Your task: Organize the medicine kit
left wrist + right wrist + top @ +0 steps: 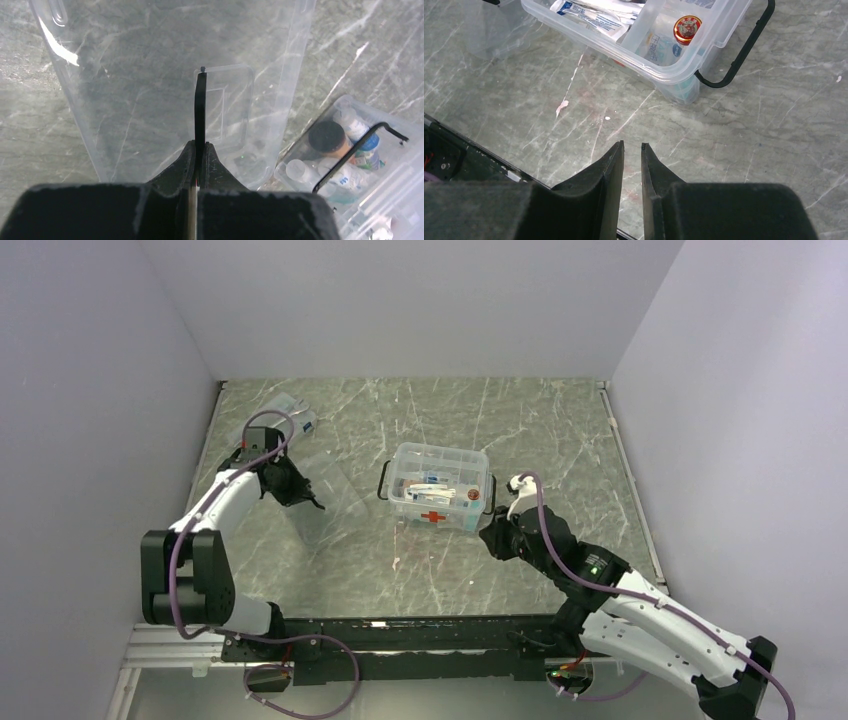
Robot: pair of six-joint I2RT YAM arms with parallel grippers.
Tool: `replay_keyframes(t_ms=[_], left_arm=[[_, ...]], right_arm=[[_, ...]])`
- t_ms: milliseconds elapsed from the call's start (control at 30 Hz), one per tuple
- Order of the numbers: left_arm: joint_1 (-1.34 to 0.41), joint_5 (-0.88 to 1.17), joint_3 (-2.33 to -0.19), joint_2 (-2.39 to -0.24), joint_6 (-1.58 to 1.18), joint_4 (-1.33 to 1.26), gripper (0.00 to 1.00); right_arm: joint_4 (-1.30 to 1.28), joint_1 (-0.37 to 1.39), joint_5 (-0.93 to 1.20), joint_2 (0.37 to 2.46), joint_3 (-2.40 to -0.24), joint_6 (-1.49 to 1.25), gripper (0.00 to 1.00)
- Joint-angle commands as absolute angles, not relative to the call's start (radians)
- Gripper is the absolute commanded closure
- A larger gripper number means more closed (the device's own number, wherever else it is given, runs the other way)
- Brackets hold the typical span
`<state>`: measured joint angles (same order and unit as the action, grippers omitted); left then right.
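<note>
The medicine kit (438, 485) is a clear tub with a red cross, standing open mid-table and holding packets and bottles. One corner of the medicine kit (345, 150) shows in the left wrist view. Its clear lid (335, 498) is off to the left, tilted up from the table. My left gripper (201, 146) is shut on the lid's thin dark handle (200, 107), which runs straight out from the jaws over the lid (145, 90). My right gripper (632, 146) hovers over bare table just in front of the kit (644, 35), jaws narrowly open, nothing between them.
A flatter clear case with blue labels (290, 418) lies at the back left, behind my left arm. The kit's black side handle (744, 50) sticks out toward my right gripper. The table's front rail (454, 155) lies close below the right gripper.
</note>
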<state>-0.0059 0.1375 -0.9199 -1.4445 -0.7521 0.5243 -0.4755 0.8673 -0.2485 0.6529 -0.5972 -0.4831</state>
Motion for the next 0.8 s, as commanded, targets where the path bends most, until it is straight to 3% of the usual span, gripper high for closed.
replay_keyframes(t_ms=[0,767], left_arm=[[-0.003,0.174,-0.953,-1.358,-0.668,0.554,1.00],[-0.007,0.448,-1.355,-1.251,-0.129,0.856,1.00]], right_arm=[[-0.487,0.871,-0.247,0.632,-0.632,-0.487,0.78],[-0.573,0.871,-0.287,0.633,-0.726,-0.443,0.78]])
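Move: The left hand already has the lid by its black handle, low over the table. The open box it belongs to has its middle about 27 cm to the right and 3 cm farther out, a couple of centimetres above the fingertips; its near carrying handle stands some 15 cm to the right and 3 cm out. The clear case lies roughly 19 cm ahead and 9 cm left. From the empty right hand, the box is about 15 cm ahead, 11 cm left and 6 cm lower. Upward, slowly at first and then faster, the left arm carries the lid about 15 cm higher almost in place, its shut fingers keeping their pinch on the handle. As it climbs, the wrist swings clockwise some 30 degrees and tips the fingertips up and forward, squaring the lid to the box. The empty right hand rises a mere 2 cm late on. ##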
